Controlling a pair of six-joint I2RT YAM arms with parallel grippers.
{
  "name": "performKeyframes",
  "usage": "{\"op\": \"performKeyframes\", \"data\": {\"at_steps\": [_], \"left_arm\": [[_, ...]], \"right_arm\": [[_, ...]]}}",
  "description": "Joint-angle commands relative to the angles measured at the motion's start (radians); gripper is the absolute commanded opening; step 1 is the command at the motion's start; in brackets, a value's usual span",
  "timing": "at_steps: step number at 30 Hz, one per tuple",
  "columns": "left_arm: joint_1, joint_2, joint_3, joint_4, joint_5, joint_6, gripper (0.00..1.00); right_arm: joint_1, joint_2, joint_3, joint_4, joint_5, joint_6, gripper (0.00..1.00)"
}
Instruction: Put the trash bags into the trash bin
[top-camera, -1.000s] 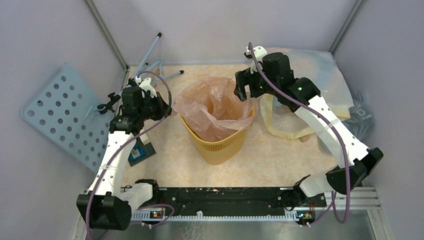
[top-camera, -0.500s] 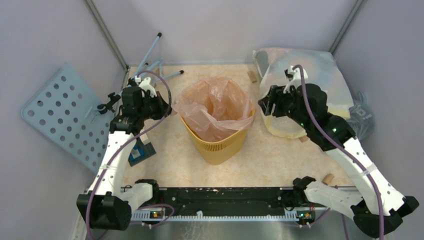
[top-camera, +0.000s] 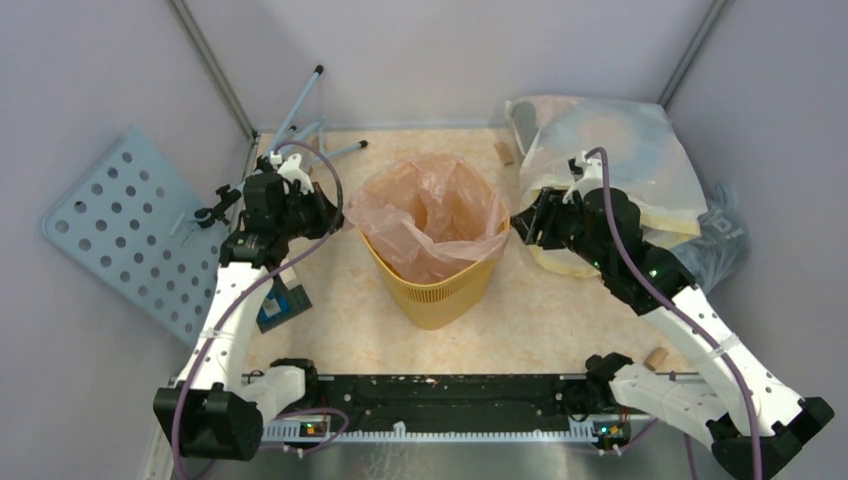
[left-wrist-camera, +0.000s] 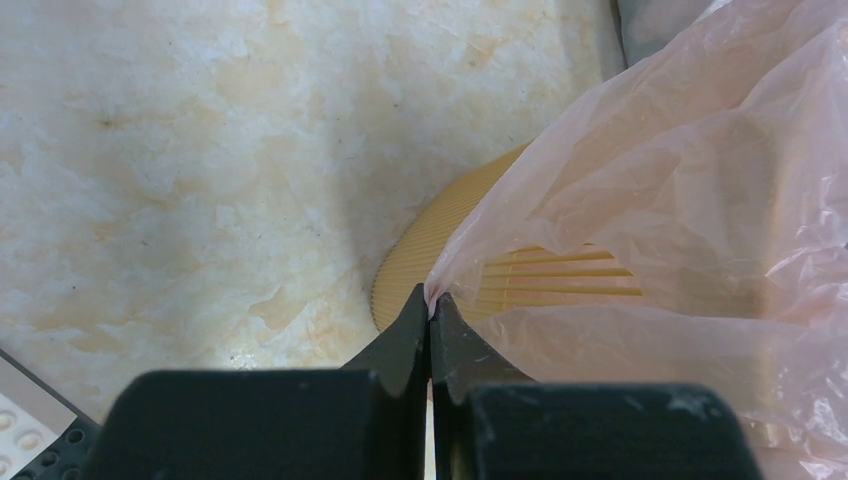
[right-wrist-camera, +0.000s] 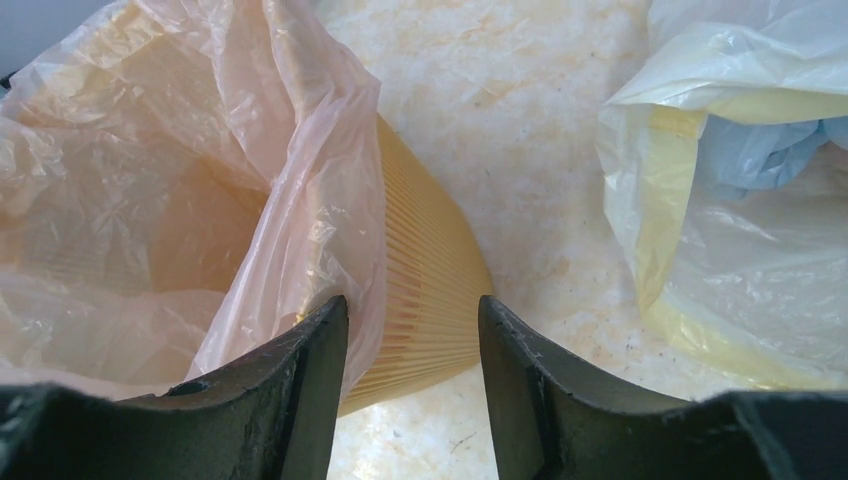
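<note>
The yellow-orange trash bin (top-camera: 437, 285) stands mid-table with the pale pink trash bag (top-camera: 430, 205) hanging inside it, its film puffed up over the rim. My left gripper (top-camera: 335, 215) is at the bin's left side, shut on the bag's edge. In the left wrist view the tips (left-wrist-camera: 431, 300) pinch the pink film (left-wrist-camera: 680, 150) above the ribbed bin wall (left-wrist-camera: 440, 250). My right gripper (top-camera: 522, 222) is open at the bin's right rim. In the right wrist view its jaws (right-wrist-camera: 412, 302) straddle the bin wall (right-wrist-camera: 425, 270), with the pink film (right-wrist-camera: 150, 180) brushing the left finger.
A large whitish-yellow sack (top-camera: 610, 160) lies right of the bin, close to the right arm, with a grey-blue bag (top-camera: 715, 240) beyond it. A perforated pale blue panel (top-camera: 125, 225) and grey-blue rods (top-camera: 300, 120) lie at the left. Small wooden blocks (top-camera: 503, 152) (top-camera: 657, 356) sit on the table.
The right arm swung from above the bin's back right rim out to the right, then came in lower beside the right rim, its jaws narrowing. The left gripper stayed shut on the bag.
</note>
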Motion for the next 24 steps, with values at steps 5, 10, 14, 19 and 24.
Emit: {"op": "performKeyframes", "data": {"at_steps": [5,10,14,19,24], "left_arm": [[0.006,-0.006,-0.012,0.056,0.014,-0.005,0.00],[0.006,0.003,-0.031,0.051,0.015,-0.006,0.00],[0.006,0.001,-0.060,0.054,0.009,-0.007,0.00],[0.006,-0.002,-0.099,0.064,0.022,-0.015,0.00],[0.006,0.003,-0.130,0.079,0.064,-0.020,0.00]], "right_arm": [[-0.023,-0.014,-0.047,0.085,-0.060,0.040,0.45],[-0.032,-0.001,-0.097,0.084,-0.082,0.051,0.30],[-0.043,-0.005,-0.157,0.113,-0.097,0.062,0.22],[-0.047,0.016,-0.196,0.153,-0.147,0.070,0.18],[-0.046,0.039,-0.221,0.178,-0.171,0.069,0.16]]}}
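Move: The pink trash bag's loose right edge, folded over the bin's rim, hangs about 3 cm to the left of my right hand, level fore and aft and some 5 cm below it. From that same hand the middle of the trash bin's mouth is roughly 16 cm left and 5 cm down, and the white trash bag lies about 17 cm ahead, 18 cm right and 20 cm below. My left hand already pinches the pink bag's left edge, with the mouth's middle about 17 cm to its right, level ahead, some 3 cm below. I sink my right hand some 7 cm down the outside of the bin's right side, easing a little left towards the hanging bag edge, tipping the fingers about 10 degrees further down and narrowing them from half open to nearly shut around the edge. My left hand keeps its pinch on the bag's left edge and, after a short pause, draws it down about 3 cm. ##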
